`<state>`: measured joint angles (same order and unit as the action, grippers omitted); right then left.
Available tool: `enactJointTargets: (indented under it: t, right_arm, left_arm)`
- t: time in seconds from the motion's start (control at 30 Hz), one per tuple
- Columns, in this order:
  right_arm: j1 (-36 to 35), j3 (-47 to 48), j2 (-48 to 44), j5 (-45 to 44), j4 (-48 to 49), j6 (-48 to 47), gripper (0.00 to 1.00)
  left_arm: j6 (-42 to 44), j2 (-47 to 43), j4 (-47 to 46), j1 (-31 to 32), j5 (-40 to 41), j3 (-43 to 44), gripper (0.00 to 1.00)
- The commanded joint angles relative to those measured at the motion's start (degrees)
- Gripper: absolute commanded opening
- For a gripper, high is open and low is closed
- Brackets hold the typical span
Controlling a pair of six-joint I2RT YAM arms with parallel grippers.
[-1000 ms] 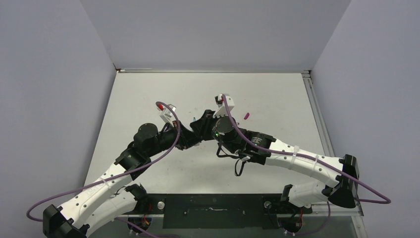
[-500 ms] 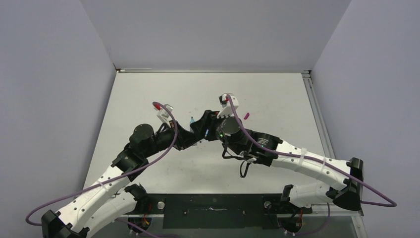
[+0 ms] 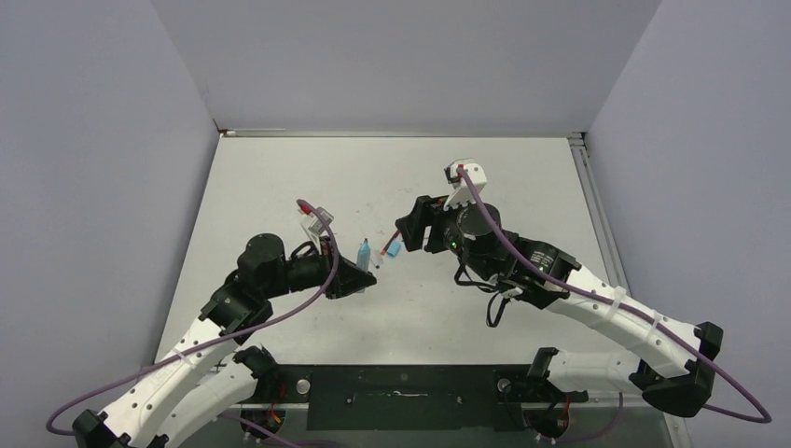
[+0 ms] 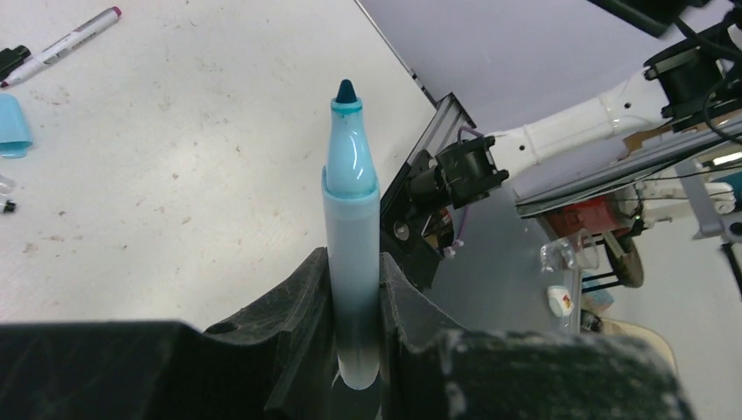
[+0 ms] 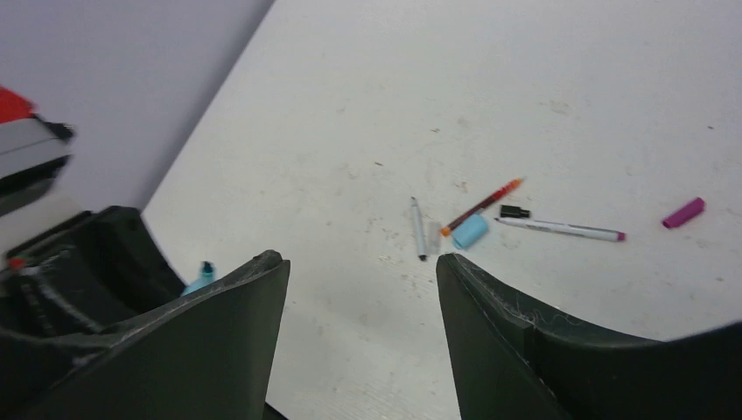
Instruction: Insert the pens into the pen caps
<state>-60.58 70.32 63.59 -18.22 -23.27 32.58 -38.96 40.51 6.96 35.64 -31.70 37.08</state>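
Observation:
My left gripper (image 4: 353, 262) is shut on a thick light-blue marker pen (image 4: 351, 192), held upright with its bare teal tip (image 4: 346, 88) uppermost. From above, that pen (image 3: 363, 253) stands out of the left gripper (image 3: 360, 276). My right gripper (image 5: 360, 267) is open and empty above the table, just right of it (image 3: 403, 237). A light-blue pen cap (image 5: 470, 231) lies on the table beside a red pen (image 5: 482, 205) and a grey pen (image 5: 418, 228). The same pen cap (image 3: 393, 250) lies between the two grippers.
A white pen with a magenta end (image 5: 561, 229), a small black cap (image 5: 514, 211) and a magenta cap (image 5: 683, 212) lie further right on the white table (image 3: 522, 187). Grey walls close in the table on three sides.
The right gripper has opened and drawn back to the right, away from the left gripper. The left gripper has moved nearer with the blue pen, whose tip now shows bare.

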Motion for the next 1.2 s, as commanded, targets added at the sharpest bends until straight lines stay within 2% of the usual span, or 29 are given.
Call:
enactJointTargets:
  t: [0.0, 0.2, 0.57, 0.73, 1.17]
  right_arm:
    - [5.1, 2.5, 0.7, 1.5, -8.9, -4.0, 0.63]
    - [7.7, 1.1, 6.0, 0.5, -11.8, -3.9, 0.62]
    - [9.7, -1.4, 20.9, 2.4, -5.0, 4.6, 0.61]
    - [9.8, 0.4, 28.0, 2.7, -3.5, 7.3, 0.6]
    - [10.4, 5.8, 39.5, -0.8, -0.8, 14.3, 0.6]
  left_arm:
    - [9.1, -1.0, 8.4, -0.6, -2.5, 7.1, 0.0]
    - [14.6, -3.8, 15.1, -0.6, -2.1, 9.3, 0.0]
    - [19.4, -10.3, 20.0, -0.6, -1.9, 8.3, 0.0]
    - [20.2, -12.0, 20.0, -0.6, -1.6, 6.7, 0.0]
    - [21.3, -17.1, 16.5, -0.6, -0.2, 1.1, 0.0]
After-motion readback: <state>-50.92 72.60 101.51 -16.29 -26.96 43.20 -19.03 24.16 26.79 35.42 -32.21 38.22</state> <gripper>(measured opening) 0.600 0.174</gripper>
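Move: The right hand, open and empty, has the blue cap about 13 cm ahead, 3 cm to its left and some 31 cm below. Around that cap lie the orange pen, its middle about 4 cm farther out, the black cap 4 cm farther out and 4 cm to its right, and the clear cap 3 cm to its left and 1 cm nearer. From the left hand, which holds the blue marker, the blue cap is roughly 17 cm ahead, 8 cm right and 24 cm below. Down goes the right hand, about 25 cm, and some 8 cm forward, swinging a few centimetres right at first and then back left, slowing above the blue cap as the wrist tips the open fingers some 40 degrees further down; it touches nothing. The left hand draws back and left about 5 cm each, keeping its grip on the blue marker and rolling its tip backward. ##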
